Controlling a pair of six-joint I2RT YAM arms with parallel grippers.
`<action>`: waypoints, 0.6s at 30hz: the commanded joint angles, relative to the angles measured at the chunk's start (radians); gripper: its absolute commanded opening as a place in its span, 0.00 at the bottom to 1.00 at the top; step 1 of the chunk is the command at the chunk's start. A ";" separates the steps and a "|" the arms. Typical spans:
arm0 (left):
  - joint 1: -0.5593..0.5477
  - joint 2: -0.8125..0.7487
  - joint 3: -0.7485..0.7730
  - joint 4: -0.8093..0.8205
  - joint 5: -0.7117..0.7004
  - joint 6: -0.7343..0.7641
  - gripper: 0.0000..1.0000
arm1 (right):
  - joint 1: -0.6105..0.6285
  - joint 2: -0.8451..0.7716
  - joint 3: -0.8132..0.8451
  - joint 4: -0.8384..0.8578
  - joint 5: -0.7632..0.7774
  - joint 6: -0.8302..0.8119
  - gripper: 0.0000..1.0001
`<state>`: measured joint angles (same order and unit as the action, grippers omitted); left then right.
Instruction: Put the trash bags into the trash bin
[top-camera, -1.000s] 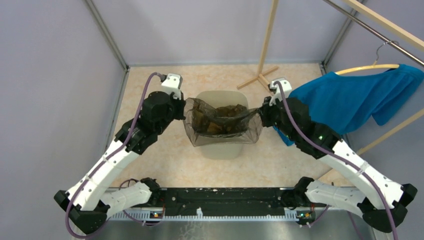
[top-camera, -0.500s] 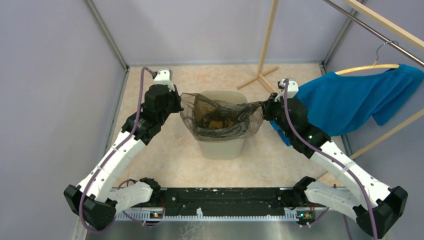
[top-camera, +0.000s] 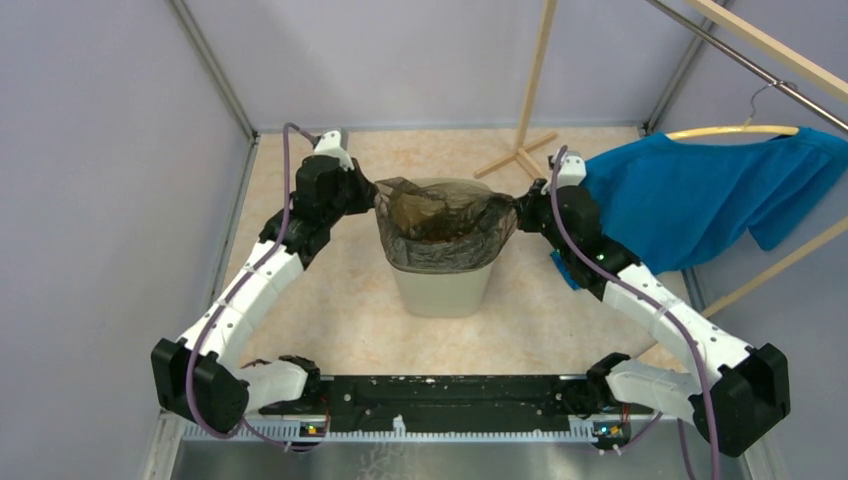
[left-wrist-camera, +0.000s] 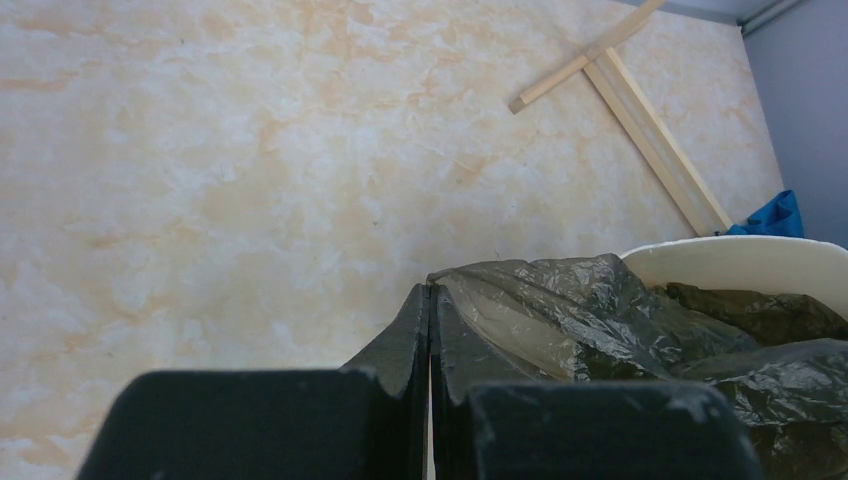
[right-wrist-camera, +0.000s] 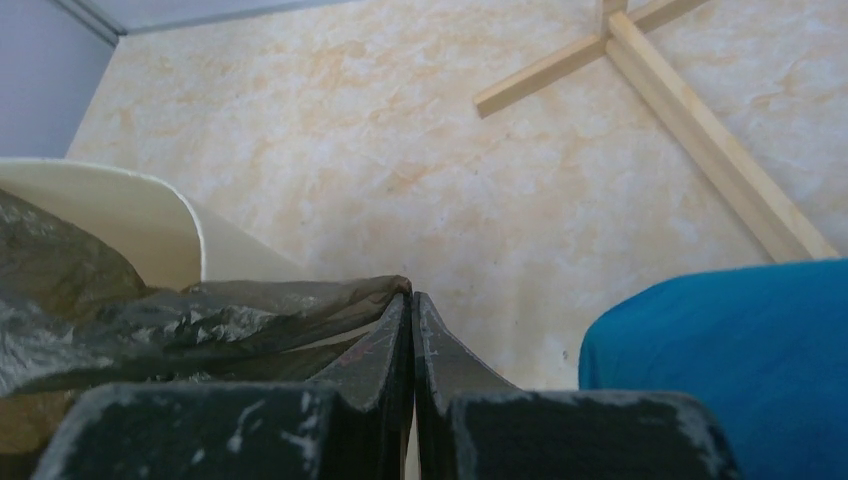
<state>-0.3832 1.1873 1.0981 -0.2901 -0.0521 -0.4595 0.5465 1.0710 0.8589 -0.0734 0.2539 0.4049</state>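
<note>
The cream-beige trash bin (top-camera: 443, 290) stands on the floor between my arms. The dark, wrinkly trash bag (top-camera: 445, 225) is spread over its mouth and hangs round the rim. My left gripper (top-camera: 372, 196) is shut on the bag's left edge; the left wrist view shows the plastic (left-wrist-camera: 560, 315) pinched at its closed tips (left-wrist-camera: 430, 292), with the bin rim (left-wrist-camera: 740, 262) to the right. My right gripper (top-camera: 518, 208) is shut on the bag's right edge; the right wrist view shows the plastic (right-wrist-camera: 230, 315) pinched at its closed tips (right-wrist-camera: 411, 297), with the bin rim (right-wrist-camera: 120, 205) to the left.
A blue cloth garment (top-camera: 700, 200) hangs on a hanger from a wooden rack at the right, close behind my right arm. The rack's wooden cross foot (top-camera: 515, 157) lies on the floor behind the bin. Grey walls close in the left, back and right.
Both grippers have moved toward the far side of the bin with the bag edges held. The bag now sits over the bin's rim instead of being held up above it.
</note>
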 joint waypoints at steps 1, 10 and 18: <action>0.011 0.032 0.059 0.057 0.046 -0.013 0.00 | -0.016 0.000 -0.050 0.033 -0.054 0.025 0.00; 0.020 0.054 -0.036 0.075 0.087 -0.029 0.00 | -0.016 0.009 -0.137 0.056 -0.168 0.048 0.00; 0.020 0.026 -0.061 0.052 0.136 -0.022 0.00 | -0.015 0.050 -0.188 0.059 -0.240 0.048 0.00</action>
<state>-0.3683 1.2400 1.0237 -0.2588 0.0563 -0.4923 0.5453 1.1126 0.7261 -0.0162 0.0490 0.4503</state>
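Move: Both hands pinch the trash bag's edge on either side of the trash bin. The middle of the bin's mouth lies about 15 cm to the left hand's right, 8 cm back and 3 cm below it. From the right hand it is some 18 cm left, 5 cm back and 3 cm lower. The stand's foot is about 25 cm ahead of the right hand, 6 cm to its right and 27 cm below. With fingers shut on the bag, the right hand drags its edge down outside the bin's right side by some 6.5 cm, drifting about 3 cm left towards the bin and a little back, while the fingers tip down and turn counter-clockwise some 10 degrees. The left hand keeps its own pinch and pulls down about 4.5 cm beside the left rim, edging slightly right towards the bin and tipping its fingers a little downward, most of the drop coming late. ##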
